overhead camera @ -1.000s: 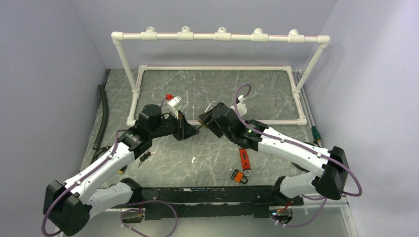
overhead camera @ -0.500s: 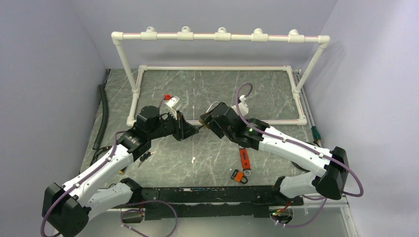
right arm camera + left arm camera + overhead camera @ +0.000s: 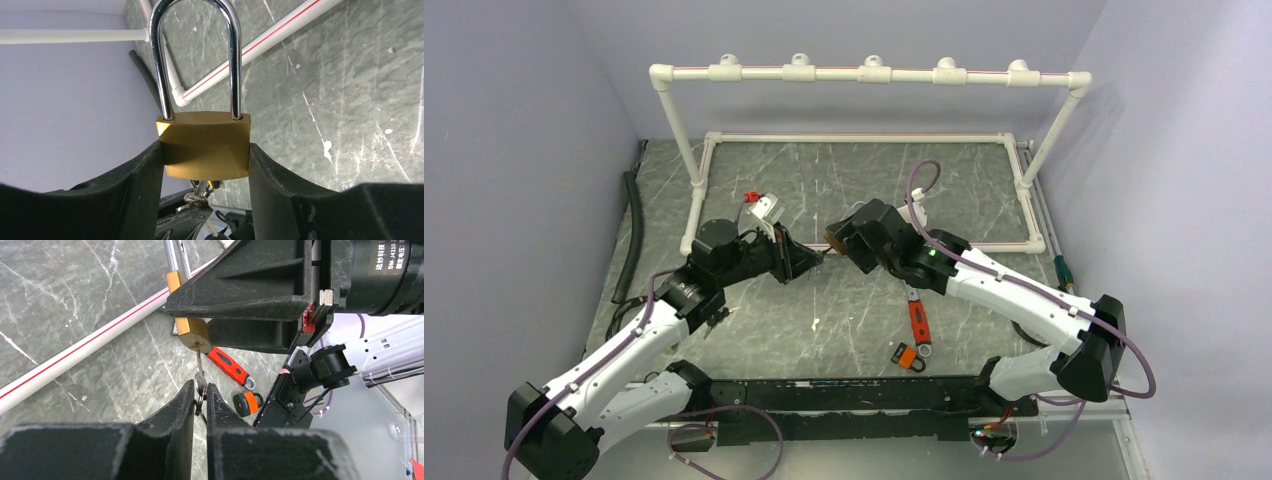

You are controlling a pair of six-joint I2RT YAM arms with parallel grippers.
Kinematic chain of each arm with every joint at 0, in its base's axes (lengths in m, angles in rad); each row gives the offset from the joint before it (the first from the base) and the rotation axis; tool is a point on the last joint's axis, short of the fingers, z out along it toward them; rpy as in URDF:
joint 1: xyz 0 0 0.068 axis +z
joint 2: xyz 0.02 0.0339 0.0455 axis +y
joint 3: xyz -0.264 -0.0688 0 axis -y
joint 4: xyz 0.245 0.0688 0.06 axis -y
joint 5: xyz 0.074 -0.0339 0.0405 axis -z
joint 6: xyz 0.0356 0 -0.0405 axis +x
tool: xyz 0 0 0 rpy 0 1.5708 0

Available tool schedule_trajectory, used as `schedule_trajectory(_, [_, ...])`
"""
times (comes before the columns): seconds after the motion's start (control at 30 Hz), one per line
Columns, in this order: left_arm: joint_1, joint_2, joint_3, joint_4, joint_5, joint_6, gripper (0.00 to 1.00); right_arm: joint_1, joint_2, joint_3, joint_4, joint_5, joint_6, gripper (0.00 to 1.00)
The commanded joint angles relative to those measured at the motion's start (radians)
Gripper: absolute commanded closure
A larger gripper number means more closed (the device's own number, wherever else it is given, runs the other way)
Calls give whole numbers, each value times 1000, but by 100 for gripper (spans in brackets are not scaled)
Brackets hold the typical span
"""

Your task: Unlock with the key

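My right gripper [image 3: 205, 160] is shut on a brass padlock [image 3: 205, 145] with a closed steel shackle [image 3: 197, 50], held above the table. In the left wrist view the padlock [image 3: 192, 332] hangs from the right gripper's black fingers [image 3: 240, 295]. My left gripper [image 3: 200, 390] is shut on a small silver key [image 3: 200, 372] with a key ring, and the key's blade sits in the keyhole under the padlock. In the top view both grippers meet at mid-table, left [image 3: 809, 258] and right [image 3: 839, 240].
An orange-and-black padlock [image 3: 907, 355] and a red-handled tool [image 3: 918, 322] lie near the front. A small dark key bunch [image 3: 716, 318] lies at the left. A white PVC pipe frame [image 3: 864, 74] stands behind. A black hose [image 3: 634, 230] runs along the left edge.
My left arm's wrist has rolled and shifted slightly up and left, with the key still in the padlock. The right gripper has shifted a little up with the padlock.
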Motion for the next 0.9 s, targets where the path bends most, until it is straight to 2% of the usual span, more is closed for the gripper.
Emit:
schedule_trajectory(0.0, [12,-33,-11,26,-39,-6,100,-40,-17,69,29,44,14,100])
schedule_trajectory(0.43, [12,-40,-48,52,-25,-33,100,-89,56,178,10,73,-9,100])
schedule_trajectory(0.6, [11,-51,-56,63,-47,-45,100,-113,149,314,-141,129,17,100])
schedule_trajectory(0.73, [11,-91,-49,22,-101,-26,100,-153,136,273,-82,75,-15,100])
schedule_trajectory(0.87, [11,-105,-43,15,-97,0,100,-154,118,214,-14,-20,-34,100])
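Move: My left hand grips the key, its blade in the keyhole; the brass padlock is about 4 cm ahead and 5 cm to the right of that hand, roughly level. My right hand already clasps the padlock body at its finger pads; the key lies about 3 cm back and 3 cm to its left. On the table some 21 cm below that hand, the red wrench is about 9 cm back and 17 cm right, the orange padlock roughly 20 cm back and 15 cm right. I pull the padlock off the key with my right hand, first creeping forward and up a centimetre or so, then going quickly forward, about 7 cm in all with some drift right, and turning about 10 degrees clockwise. My left hand keeps pinching the key nearly in place, rising slightly, dipping, and ending about 1.5 cm to its left. Both grips stay closed. ##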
